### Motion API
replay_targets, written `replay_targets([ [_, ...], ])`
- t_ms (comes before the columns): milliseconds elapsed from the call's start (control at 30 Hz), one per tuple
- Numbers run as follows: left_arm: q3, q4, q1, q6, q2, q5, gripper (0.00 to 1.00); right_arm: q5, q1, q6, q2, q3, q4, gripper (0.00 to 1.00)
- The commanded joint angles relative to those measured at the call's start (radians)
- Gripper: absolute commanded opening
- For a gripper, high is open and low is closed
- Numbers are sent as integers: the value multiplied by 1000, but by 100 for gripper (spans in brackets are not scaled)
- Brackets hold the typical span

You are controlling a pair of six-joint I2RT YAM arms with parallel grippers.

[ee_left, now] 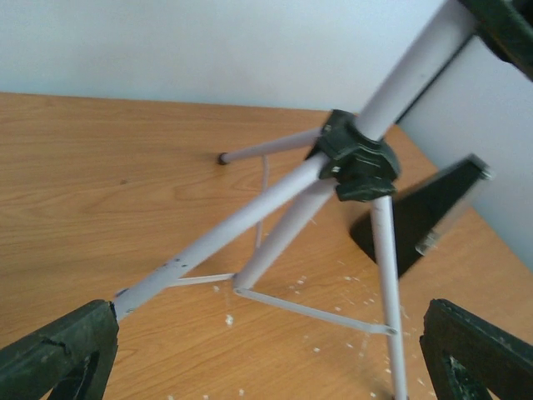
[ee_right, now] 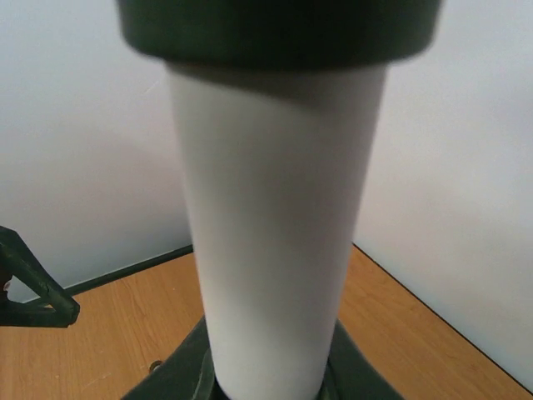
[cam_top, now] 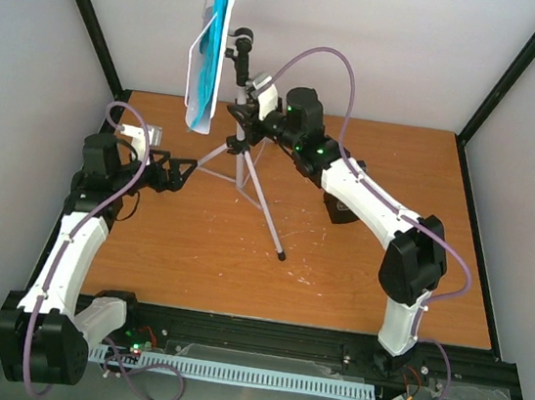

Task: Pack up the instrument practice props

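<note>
The white tripod music stand [cam_top: 248, 172] stands at the back middle of the table. Its desk [cam_top: 228, 17] is raised high and carries cyan sheet-music pages [cam_top: 212, 45]. My right gripper [cam_top: 242, 114] is shut on the stand's pole [ee_right: 275, 233], which fills the right wrist view; its own fingers are hidden there. My left gripper [cam_top: 184, 173] is open well above the table beside the tripod. One leg [ee_left: 216, 237] runs down to its left finger [ee_left: 58, 354]. The black metronome [cam_top: 337, 209] sits right of the stand, half under my right arm, and also shows in the left wrist view as a black pyramid metronome [ee_left: 425, 217].
White walls and black frame posts [cam_top: 93, 29] close in the table on three sides. Small white crumbs [ee_left: 229, 319] lie on the wood under the tripod. A white cable rail [cam_top: 254, 376] runs along the near edge between the arm bases.
</note>
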Motion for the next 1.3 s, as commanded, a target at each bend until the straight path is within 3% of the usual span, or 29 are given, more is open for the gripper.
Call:
replay_targets([
  [0, -1, 39, 3, 64, 16, 227, 99, -110, 0, 54, -117, -63, -3, 3],
  [167, -9, 87, -11, 52, 42, 414, 99, -344, -67, 67, -249, -227, 45, 3],
  [400, -28, 146, -135, 31, 118, 599, 99, -635, -160, 51, -378, -368, 42, 3],
  [700, -41, 207, -287, 35, 251, 599, 95, -822, -175, 31, -412, -415, 1, 3],
  [900, 15, 169, -385, 100, 372, 642, 73, -828, -176, -3, -406, -417, -17, 3],
  [1267, 31, 226, -412, 74, 432, 690, 39, -794, -175, -46, -404, -406, -65, 9],
])
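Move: The upper part of the stand's left leg, just under the hub, lies about 7 cm ahead of my left hand, 10 to its right and 4 lower; the hub is 9 ahead, 12 right, nearly level. My right hand already holds the pole, with the hub some 12 cm straight below and the sheet board roughly 22 above, 6 left and 3 ahead. The metronome sits about 15 back, 28 right and 30 lower. Keeping my shut grip on the pole, I draw the stand back about 13 cm and 9 to the right with my right hand, turning it some 30 degrees counter-clockwise, then hold it there. Meanwhile my open left hand sweeps right and back, swivels clockwise, dips around 5 cm to straddle the left leg below the hub, and closes to under half open. ##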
